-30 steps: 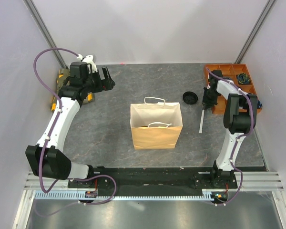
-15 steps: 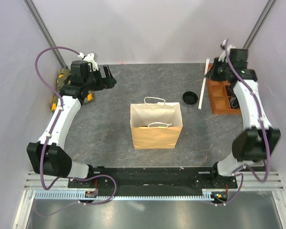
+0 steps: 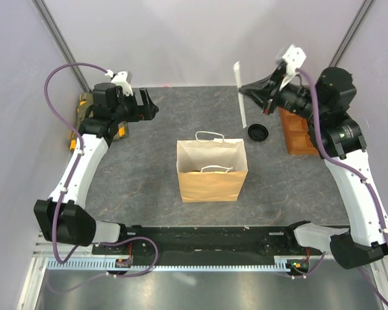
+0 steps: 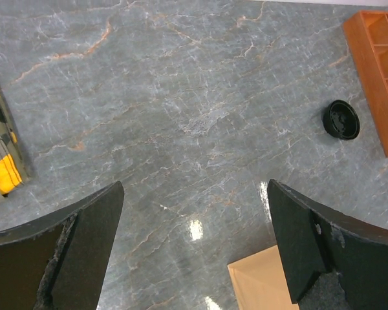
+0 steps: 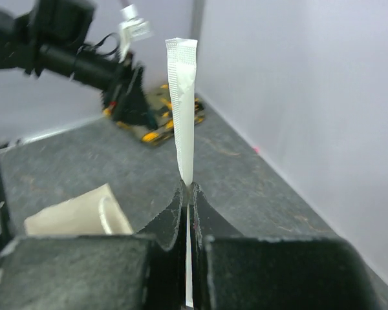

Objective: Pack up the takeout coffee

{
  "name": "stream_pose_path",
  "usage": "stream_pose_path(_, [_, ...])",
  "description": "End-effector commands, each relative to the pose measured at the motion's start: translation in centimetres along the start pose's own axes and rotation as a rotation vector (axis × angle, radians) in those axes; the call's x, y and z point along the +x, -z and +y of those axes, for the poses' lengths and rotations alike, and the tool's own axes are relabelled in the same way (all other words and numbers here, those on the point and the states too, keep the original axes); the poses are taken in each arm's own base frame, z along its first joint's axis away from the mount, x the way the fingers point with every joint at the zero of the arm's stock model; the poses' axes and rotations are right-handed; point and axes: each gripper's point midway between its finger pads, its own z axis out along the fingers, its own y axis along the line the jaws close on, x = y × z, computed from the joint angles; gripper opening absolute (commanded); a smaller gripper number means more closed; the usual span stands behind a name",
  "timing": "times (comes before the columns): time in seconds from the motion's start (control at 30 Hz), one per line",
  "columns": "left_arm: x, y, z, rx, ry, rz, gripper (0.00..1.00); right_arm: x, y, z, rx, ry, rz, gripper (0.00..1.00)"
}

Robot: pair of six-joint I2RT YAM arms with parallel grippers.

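Observation:
My right gripper [image 3: 244,90] [image 5: 188,187] is shut on a white paper-wrapped straw [image 3: 239,97] [image 5: 182,97], held high above the back of the table, right of the bag. The straw stands upright out of the jaws. A round black lid [image 3: 258,132] [image 4: 341,120] lies on the table below it. The takeout coffee cup itself is out of view. A brown paper bag [image 3: 212,169] [image 4: 258,284] [image 5: 77,216] with white handles stands open in the middle. My left gripper [image 3: 145,106] [image 4: 194,194] hangs open and empty over bare table at the back left.
An orange compartment tray [image 3: 297,132] [image 4: 381,71] sits at the back right, beside the lid. A yellow-and-black object [image 3: 84,113] [image 5: 165,123] lies at the back left edge by the wall. The table [image 3: 149,181] is grey stone-patterned.
The right arm has risen from the orange tray and swung left, carrying the straw to above the lid. The left arm has barely moved.

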Motion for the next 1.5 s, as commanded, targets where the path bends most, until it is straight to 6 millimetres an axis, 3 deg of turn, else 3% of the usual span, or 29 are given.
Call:
stream_pose_path(0.0, [-1.6,2.5,-0.6,0.025,-0.115,-0.091,1.0,0.3,-0.3,4.6,-0.212,0.167,0.024,0.0])
stream_pose_path(0.13, [-0.9,3.5,-0.8,0.035,-0.145,-0.094,1.0,2.3,0.1,8.5,-0.327,0.178,0.077,0.0])
stream_pose_path(0.3, [0.4,4.5,-0.5,0.023,-0.158,-0.088,1.0,3.3,0.1,10.9,-0.385,0.162,0.101,0.0])
stream_pose_path(0.43, [0.9,5.3,-0.3,0.008,-0.158,-0.093,1.0,4.4,-0.2,11.5,-0.403,0.156,0.123,0.0])
stream_pose_path(0.77, [2.4,6.9,0.4,-0.034,-0.167,-0.065,1.0,10.5,0.1,12.0,-0.457,0.164,0.27,0.0])
stream_pose_path(1.0, [3.5,7.7,0.8,-0.053,-0.164,-0.043,1.0,12.2,1.0,13.3,-0.504,0.125,0.309,0.01])
stream_pose_path(1.17, [3.7,7.8,0.8,-0.055,-0.165,-0.031,1.0,13.3,1.3,14.1,-0.522,0.099,0.333,0.37])
stream_pose_path(1.37, [3.9,8.2,0.5,-0.045,-0.161,-0.025,1.0,11.4,-0.1,13.3,-0.47,0.071,0.304,0.54])
stream_pose_path(1.47, [4.1,8.4,-0.6,0.008,-0.133,-0.005,1.0,9.0,-1.2,12.2,-0.398,0.063,0.245,0.67])
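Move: The right hand holds the white straw high over the table. The paper bag's middle lies about 9 cm to its left, some 4 cm back and 38 cm below. The black ring is roughly 17 cm ahead, 14 cm to the right and 48 cm down; the orange organizer is about 24 cm ahead, 37 cm right and 46 cm down. From the empty left hand the bag is some 14 cm back, 22 cm right and 17 cm lower. Still pinching the straw, the right hand swings back and left, sinking a little, then drops almost straight down towards the open mouth of the paper bag, some 15 cm lower in all, while it turns counter-clockwise and tips its fingers down to point into the bag. Above the rim it nearly stops and opens its fingers to about half, letting go of the straw, while the empty, open left hand draws back about 8 cm. ##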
